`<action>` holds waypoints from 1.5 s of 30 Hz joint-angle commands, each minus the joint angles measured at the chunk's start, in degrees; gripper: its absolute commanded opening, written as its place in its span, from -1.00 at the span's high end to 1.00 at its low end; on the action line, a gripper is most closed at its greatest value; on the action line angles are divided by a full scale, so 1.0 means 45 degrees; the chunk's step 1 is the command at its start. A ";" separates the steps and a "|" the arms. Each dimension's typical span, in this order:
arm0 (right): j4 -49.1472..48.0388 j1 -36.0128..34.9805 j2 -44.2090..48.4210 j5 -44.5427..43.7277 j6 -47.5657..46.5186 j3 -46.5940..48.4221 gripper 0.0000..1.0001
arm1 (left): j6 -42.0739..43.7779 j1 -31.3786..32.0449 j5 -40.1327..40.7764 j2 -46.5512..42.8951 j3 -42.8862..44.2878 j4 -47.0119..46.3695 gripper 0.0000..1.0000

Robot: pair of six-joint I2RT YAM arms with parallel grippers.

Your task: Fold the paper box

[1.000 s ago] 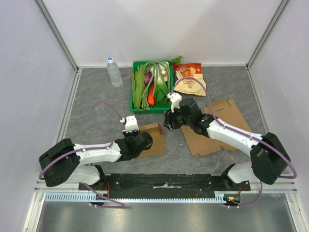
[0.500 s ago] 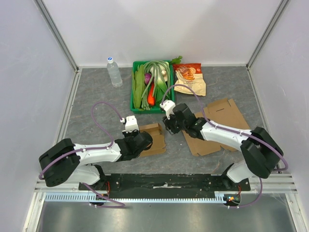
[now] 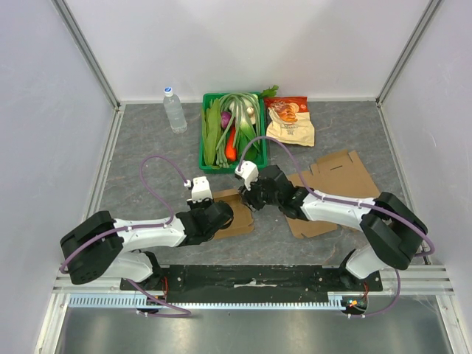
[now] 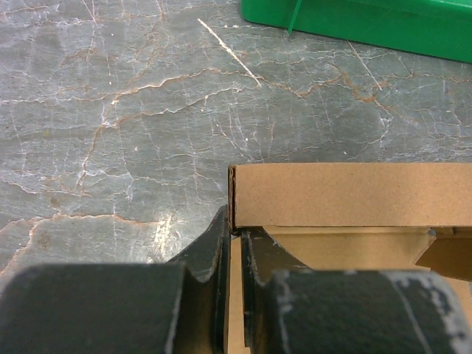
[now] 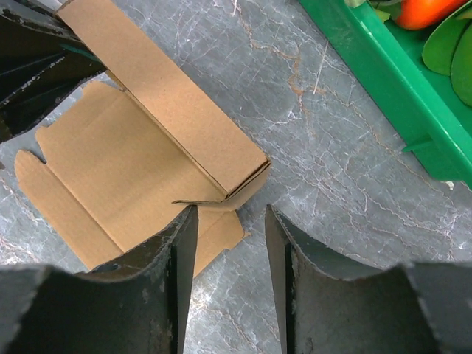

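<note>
The paper box point(image 3: 237, 215) is a small brown cardboard carton, partly folded, lying open on the grey table between the two arms. My left gripper point(image 3: 218, 214) is shut on the box's left side wall; in the left wrist view the thin cardboard point(image 4: 234, 295) sits pinched between the fingers, with the upright wall point(image 4: 354, 193) just ahead. My right gripper point(image 3: 251, 200) stands open at the box's right end. In the right wrist view the box point(image 5: 169, 118) lies ahead and left. Its corner flap point(image 5: 221, 198) sits at my right gripper point(image 5: 230, 214), touching the left fingertip.
A green tray point(image 3: 208, 161) of vegetables stands behind the box, its wall close in both wrist views point(image 4: 369, 22) point(image 5: 383, 96). A flat cardboard sheet point(image 3: 335, 184) lies under the right arm. A water bottle point(image 3: 175, 109) and a snack bag point(image 3: 290, 122) sit at the back.
My right arm has swung left from the flat sheet to the box's right end, and its jaws have narrowed. The left arm and the box have not moved.
</note>
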State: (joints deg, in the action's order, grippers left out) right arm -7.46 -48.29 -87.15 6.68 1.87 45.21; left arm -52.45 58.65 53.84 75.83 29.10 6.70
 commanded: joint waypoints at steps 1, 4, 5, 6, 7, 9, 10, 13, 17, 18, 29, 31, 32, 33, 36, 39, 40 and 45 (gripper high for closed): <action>-0.2050 -0.0147 0.0109 0.0041 0.0034 -0.0534 -0.02 | 0.0170 0.0111 0.0456 0.0179 0.0388 -0.0219 0.96; -0.2929 -0.0303 0.0246 -0.0837 0.0073 -0.1042 -0.07 | 0.0151 0.0130 0.0476 0.0199 0.0408 -0.0219 0.96; -0.3221 -0.0342 0.0266 -0.1091 0.0112 -0.1333 -0.06 | 0.0151 0.0149 0.0495 0.0180 0.0408 -0.0200 0.96; -0.3727 -0.0381 0.0305 -0.1267 0.0112 -0.1452 -0.02 | 0.0151 0.0150 0.0515 0.0180 0.0408 -0.0219 0.96; -0.4061 -0.0498 0.0363 -0.1849 0.0189 -0.1608 -0.01 | 0.0151 0.0169 0.0515 0.0180 0.0408 -0.0200 0.96; -0.5015 -0.0616 0.0403 -0.2147 0.0229 -0.2038 0.04 | 0.0151 0.0169 0.0535 0.0218 0.0447 -0.0200 0.96; -0.5253 -0.0732 0.0325 -0.2554 0.0268 -0.2097 0.07 | 0.0170 0.0188 0.0535 0.0219 0.0466 -0.0161 0.96; -0.6230 -0.1083 0.0092 -0.3083 0.0210 -0.2351 0.11 | 0.0151 0.0228 0.0613 0.0374 0.0603 -0.0083 0.96; -0.7011 -0.1339 -0.0183 -0.4100 -0.0043 -0.2488 0.07 | 0.0092 0.0267 0.0652 0.0531 0.0759 0.0112 0.96; -0.7303 -0.1358 -0.0202 -0.4101 -0.0064 -0.2527 0.06 | 0.0092 0.0286 0.0671 0.0512 0.0740 0.0113 0.96; -0.6027 -0.1319 -0.0594 -0.3205 0.0052 -0.1963 -0.13 | 0.0073 0.0325 0.0691 0.0609 0.0837 0.0191 0.96; -0.5083 -0.1319 -0.0068 -0.2754 0.0637 -0.1727 -0.19 | 0.0034 0.0325 0.0691 0.0551 0.0799 0.0191 0.96; -0.4828 -0.1319 0.0205 -0.2792 0.0852 -0.1862 -0.27 | 0.0034 0.0325 0.0691 0.0551 0.0779 0.0210 0.96; -0.4555 -0.1338 0.0865 -0.2908 0.1125 -0.1979 -0.31 | 0.0034 0.0325 0.0691 0.0570 0.0779 0.0191 0.96; -0.2993 -0.1319 0.2290 -0.2989 0.1791 -0.2234 -0.39 | 0.0034 0.0325 0.0691 0.0609 0.0857 0.0269 0.96; -0.1861 -0.1319 0.3988 -0.3121 0.2434 -0.2819 -0.49 | 0.0034 0.0325 0.0691 0.0609 0.0896 0.0328 0.96; -0.1451 -0.1242 0.4325 -0.3472 0.2610 -0.2878 -0.51 | 0.0034 0.0325 0.0691 0.0609 0.0896 0.0328 0.96; 0.0506 0.0551 0.4391 -0.4590 0.2478 -0.2567 -0.43 | 0.0014 0.0325 0.0691 0.0590 0.0896 0.0367 0.96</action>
State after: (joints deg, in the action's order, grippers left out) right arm -13.91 -51.42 -65.54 -10.15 12.16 33.15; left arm -52.45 59.72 54.08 78.24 31.48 7.70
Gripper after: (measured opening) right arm 0.751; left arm 0.108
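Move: The right hand is at the paper box's right corner flap, which lies about 1 cm ahead, 1 cm left and 2 cm below. From there the box's bottom panel sits roughly 5 cm back, 4 cm left and 7 cm lower; the green crate about 20 cm ahead and 4 cm left; the loose cardboard some 25 cm right, about level. From the left hand, pinching the far wall's left end, the flap is about 9 cm right, straight across and slightly below. Dipping about 1 cm at the corner flap, then easing forward and slightly left, the right hand tilts its fingers up some 15 degrees while working closely around the flap. It then opens wide, comes free and lifts back up and right, about 7 cm above its start. The left hand keeps its pinch on the far wall and drifts 1 cm right. ##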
